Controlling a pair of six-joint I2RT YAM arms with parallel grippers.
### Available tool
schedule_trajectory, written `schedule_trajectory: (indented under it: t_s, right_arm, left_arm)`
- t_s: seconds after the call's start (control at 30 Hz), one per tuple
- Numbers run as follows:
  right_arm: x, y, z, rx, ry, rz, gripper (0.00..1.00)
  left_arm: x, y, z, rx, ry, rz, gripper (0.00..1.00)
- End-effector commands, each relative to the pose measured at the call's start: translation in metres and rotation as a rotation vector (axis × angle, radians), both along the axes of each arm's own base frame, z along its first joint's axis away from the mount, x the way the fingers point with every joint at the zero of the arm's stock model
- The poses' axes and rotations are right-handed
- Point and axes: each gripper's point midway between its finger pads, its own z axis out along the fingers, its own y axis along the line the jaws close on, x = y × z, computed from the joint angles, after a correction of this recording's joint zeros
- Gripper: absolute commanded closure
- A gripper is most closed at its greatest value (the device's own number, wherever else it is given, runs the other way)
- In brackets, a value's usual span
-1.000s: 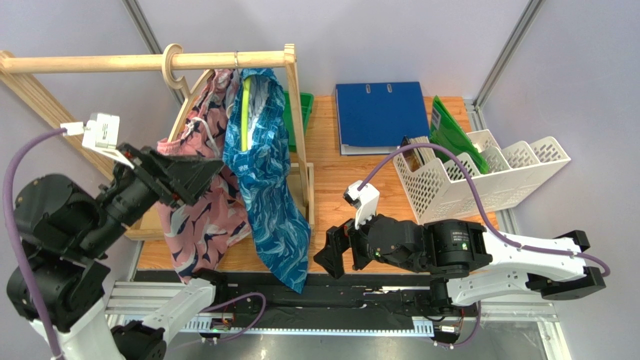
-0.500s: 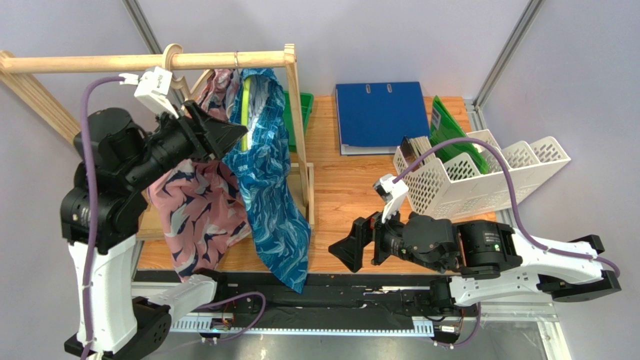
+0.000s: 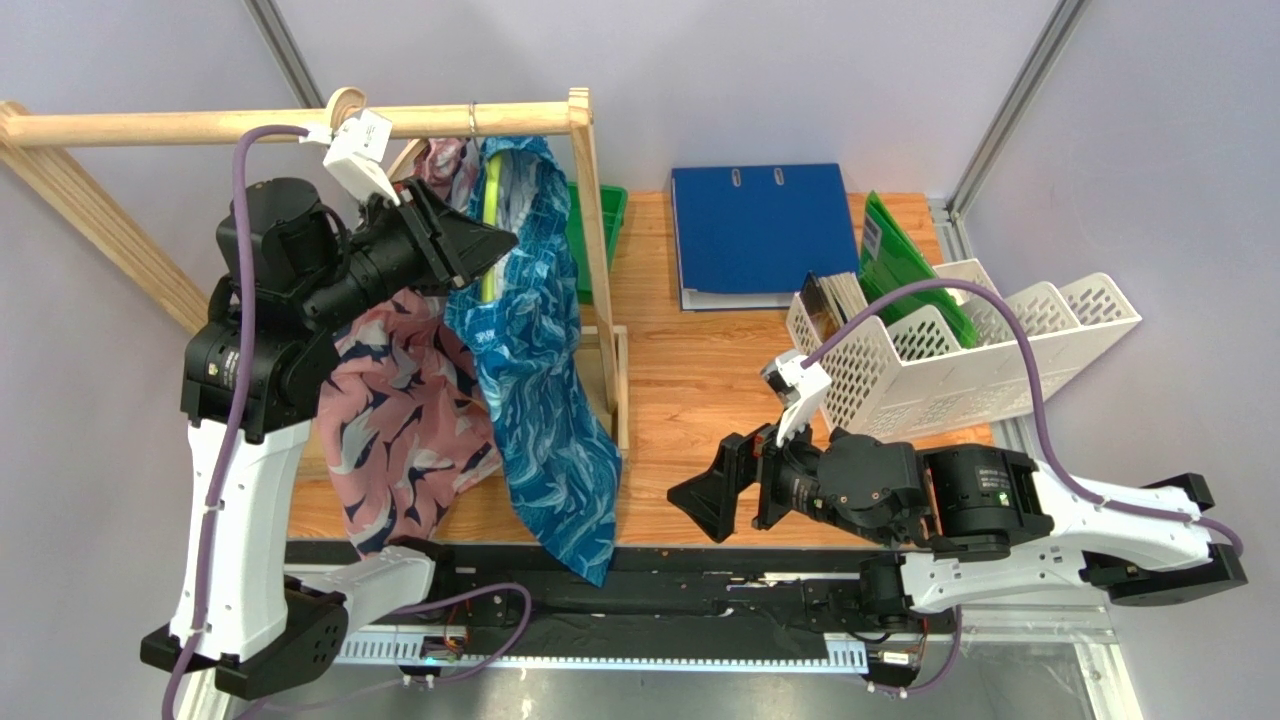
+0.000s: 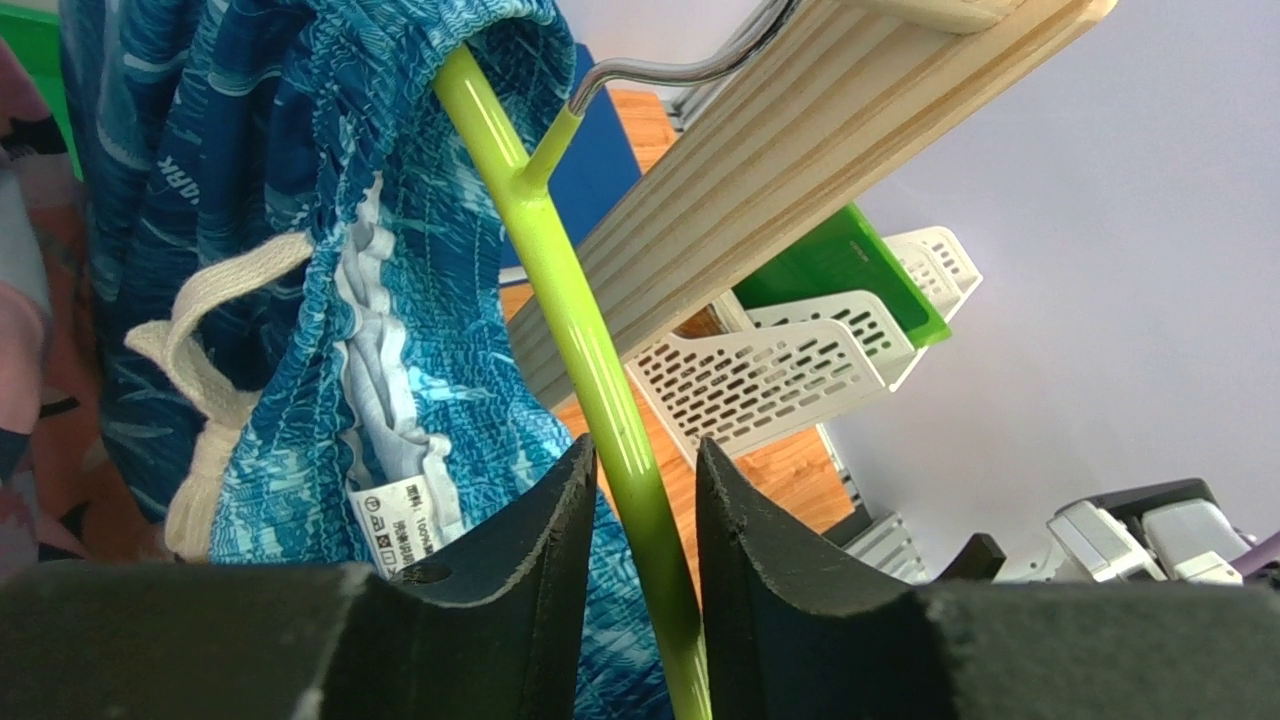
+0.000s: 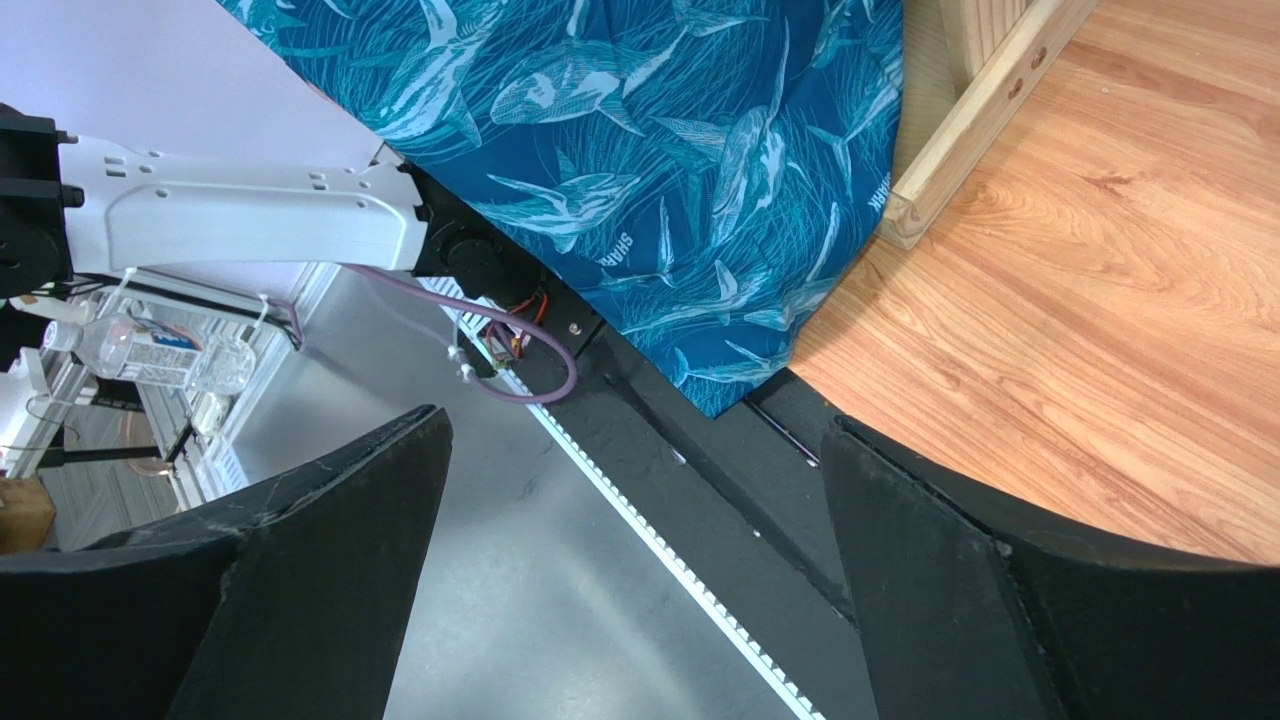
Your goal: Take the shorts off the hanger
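The blue-teal shorts [image 3: 541,390] hang on a lime-green hanger [image 3: 490,225] from the wooden rail [image 3: 181,125]. The pink shorts [image 3: 398,420], with dark-blue and white shapes, hang just to their left on a wooden hanger [image 3: 346,120]. My left gripper [image 3: 489,245] is raised to the green hanger. In the left wrist view its jaws [image 4: 643,465] stand narrowly apart with the hanger bar [image 4: 556,300] between them, beside the blue waistband [image 4: 301,180]. My right gripper [image 3: 699,503] is wide open and empty, low near the table's front edge. Its wrist view [image 5: 631,435] shows the blue shorts' hem [image 5: 646,150].
The rack's right post [image 3: 601,270] stands beside the blue shorts. A blue binder [image 3: 759,233] lies at the back. A white file rack [image 3: 962,345] with green folders [image 3: 902,263] stands at the right. A green tray [image 3: 609,225] sits behind the post.
My left arm rose and swung up and right, from the pink shorts to the green hanger. My right gripper shifted slightly to the right and stayed open.
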Motion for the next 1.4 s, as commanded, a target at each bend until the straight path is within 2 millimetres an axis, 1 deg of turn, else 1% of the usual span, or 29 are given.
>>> schedule_trajectory:
  t_s: [0.0,0.07,0.1,0.17,0.2,0.27,0.3,0.53,0.67,0.7,0.8,0.9,1.0,1.03,1.13,1.17,1.3,1.37]
  right_arm:
    - [0.004,0.000,0.009,0.044,0.000,-0.035,0.00]
    - [0.004,-0.001,0.009,0.044,-0.001,-0.036,0.00]
    - [0.005,-0.002,0.008,0.041,0.000,-0.040,0.00]
    - [0.005,-0.003,0.008,0.045,0.000,-0.041,0.00]
    - [0.005,-0.004,0.006,0.042,0.001,-0.045,0.00]
    - [0.006,-0.006,0.007,0.046,0.001,-0.049,0.00]
    - [0.006,-0.007,0.007,0.050,0.001,-0.051,0.00]
    - [0.007,-0.012,0.005,0.052,0.003,-0.062,0.00]
    - [0.007,-0.012,0.005,0.049,0.002,-0.061,0.00]
    - [0.007,-0.012,0.005,0.050,0.003,-0.060,0.00]
    - [0.007,-0.012,0.006,0.052,0.003,-0.060,0.00]
    - [0.007,-0.012,0.005,0.053,0.005,-0.061,0.00]
    - [0.008,-0.013,0.004,0.058,0.007,-0.069,0.00]
    - [0.009,-0.013,0.002,0.054,0.006,-0.073,0.00]
    - [0.009,-0.014,0.001,0.061,0.007,-0.075,0.00]
    - [0.009,-0.014,0.002,0.064,0.008,-0.075,0.00]
    - [0.009,-0.012,0.006,0.066,0.000,-0.070,0.00]
    - [0.010,-0.012,0.010,0.068,-0.008,-0.071,0.00]
  left_arm:
    - [-0.002,-0.005,0.014,-0.044,-0.045,-0.027,0.71]
    - [0.000,-0.008,0.010,-0.051,-0.035,-0.035,0.75]
    - [0.000,-0.008,0.012,-0.061,-0.036,-0.037,0.81]
    - [0.001,-0.009,0.012,-0.071,-0.032,-0.034,0.89]
    - [-0.001,-0.009,0.016,-0.083,-0.042,-0.036,0.93]
    - [-0.002,-0.010,0.021,-0.096,-0.055,-0.040,0.95]
    - [-0.004,-0.010,0.025,-0.106,-0.067,-0.040,0.99]
    - [-0.014,0.000,0.046,-0.136,-0.121,0.007,1.00]
    - [-0.019,0.008,0.052,-0.142,-0.140,0.043,1.00]
    - [-0.024,0.012,0.057,-0.147,-0.158,0.056,1.00]
    - [-0.030,0.013,0.066,-0.166,-0.195,0.058,1.00]
    - [-0.043,0.018,0.077,-0.192,-0.245,0.062,1.00]
    - [-0.050,0.021,0.082,-0.207,-0.272,0.064,1.00]
    - [-0.050,0.022,0.081,-0.206,-0.274,0.073,1.00]
    - [-0.054,0.024,0.078,-0.205,-0.253,0.080,1.00]
    - [-0.054,0.024,0.074,-0.204,-0.231,0.080,1.00]
    - [-0.065,0.031,0.065,-0.224,-0.205,0.113,1.00]
    - [-0.071,0.032,0.064,-0.268,-0.193,0.115,1.00]
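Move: The lime hanger's near arm already runs between my left fingertips, about 1 cm ahead and level with them. Its hook sits some 9 cm ahead, 2 cm left and 4 cm up. The blue shorts hang with their middle about 4 cm ahead, straight below by 18 cm; the pink shorts' middle is 12 cm left, at equal height to the blue and no farther out than my hand. From my right hand the hanger arm is roughly 18 cm ahead, 18 cm left and 15 cm up. I shut my left fingers on the lime hanger's near arm with only a slight nudge forward and right, pinch it, then keep that grip as I draw it back towards me about 6 cm, lifting 4 cm and easing 3 cm left. On the way my wrist tips up a little and rolls some 10 degrees, right side rising. ##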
